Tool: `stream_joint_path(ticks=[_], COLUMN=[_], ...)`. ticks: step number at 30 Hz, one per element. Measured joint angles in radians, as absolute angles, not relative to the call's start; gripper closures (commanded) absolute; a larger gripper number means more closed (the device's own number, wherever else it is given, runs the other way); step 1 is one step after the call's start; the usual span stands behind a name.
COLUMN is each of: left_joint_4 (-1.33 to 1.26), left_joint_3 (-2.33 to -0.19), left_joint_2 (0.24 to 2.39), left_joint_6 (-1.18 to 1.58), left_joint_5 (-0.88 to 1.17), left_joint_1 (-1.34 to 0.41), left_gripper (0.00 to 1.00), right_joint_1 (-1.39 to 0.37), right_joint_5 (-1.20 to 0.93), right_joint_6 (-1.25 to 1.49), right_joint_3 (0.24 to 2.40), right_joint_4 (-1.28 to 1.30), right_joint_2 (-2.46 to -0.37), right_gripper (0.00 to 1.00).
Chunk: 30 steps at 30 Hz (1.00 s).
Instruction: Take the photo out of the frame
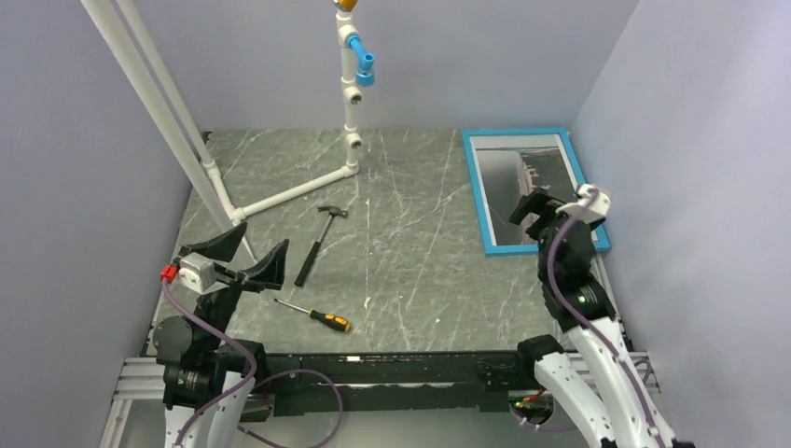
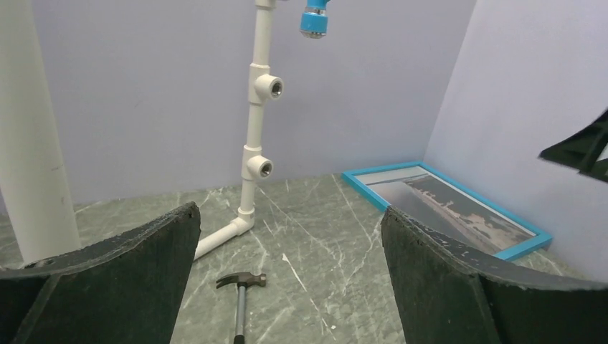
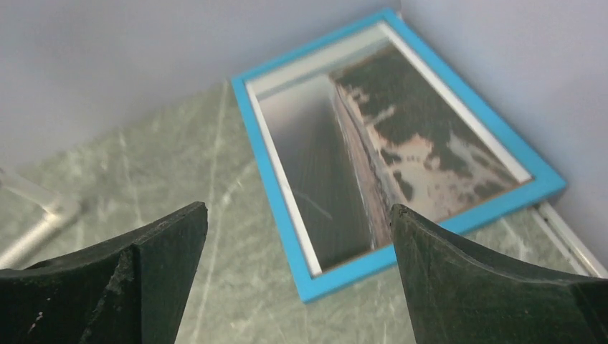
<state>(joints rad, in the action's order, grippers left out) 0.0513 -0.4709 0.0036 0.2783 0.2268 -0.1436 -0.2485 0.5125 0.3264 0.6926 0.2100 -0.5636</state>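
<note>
The frame (image 1: pixel 483 201) lies face up at the table's far right, turquoise front showing, against the right wall. The photo (image 1: pixel 511 173) sits inside it, a grey picture with dark shapes and a white border. My right gripper (image 1: pixel 543 211) is open and empty, above the frame's near end. In the right wrist view the frame (image 3: pixel 276 193) and the photo (image 3: pixel 358 150) lie ahead of the open gripper (image 3: pixel 297 279). My left gripper (image 1: pixel 244 254) is open and empty at the near left, far from the frame. The left wrist view (image 2: pixel 290 279) shows the frame (image 2: pixel 527 246) and the photo (image 2: pixel 452 204) at the right.
A hammer (image 1: pixel 315 243) lies mid-table, also in the left wrist view (image 2: pixel 240 294). A screwdriver (image 1: pixel 317 315) with an orange-black handle lies nearer the front. A white pipe stand (image 1: pixel 350 103) rises at the back. Slanted white poles (image 1: pixel 159 103) stand at the left. Walls enclose three sides.
</note>
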Motion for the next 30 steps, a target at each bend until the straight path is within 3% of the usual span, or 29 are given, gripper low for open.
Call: stream_joint_path(ticks=[12,19,26,30], left_joint_4=[0.056,0.195,0.43,0.573], left_joint_3=[-0.471,-0.531,-0.683,-0.73], left_joint_2=[0.004,0.019,0.088,0.104], left_joint_6=[0.275,0.284,0.345,0.387], left_joint_5=[0.243,0.224,0.155,0.124], left_joint_1=[-0.144,-0.144,-0.143,-0.143], left_gripper=[0.01,0.01,0.01,0.01], right_joint_1=[-0.249,-0.248,-0.244,-0.243], right_joint_5=[0.525,0.505,0.395,0.3], right_joint_6=[0.379,0.381,0.34,0.313], right_joint_3=[0.723,0.786,0.974,1.062], right_joint_4=[0.316,0.368,0.422,0.451], right_joint_2=[-0.743,-0.929,-1.268,-1.441], right_gripper=[0.0,0.0,0.01,0.11])
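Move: The blue frame with the photo lies flat on the table, its middle some 31 cm ahead of the right hand, 6 cm to its right and 28 cm below; its near left corner is only about 11 cm ahead and 6 cm to the left, equally low. On that same level, the hammer is 12 cm ahead and 50 cm left of this hand, the pipe elbow 37 cm ahead and 42 cm left. From the left hand, the frame's middle is about 41 cm ahead, 60 cm right and 33 cm below. The frame's near left corner is what the right hand closes in on: it sinks about 15 cm, at first almost straight down, then also forward some 10 cm and a little left, tipping its open fingers down by about 45 degrees and turning slightly counter-clockwise, still clear above the frame. Meanwhile the open left hand dips about 3 cm, easing slightly back and left as its fingers tip down towards level. ##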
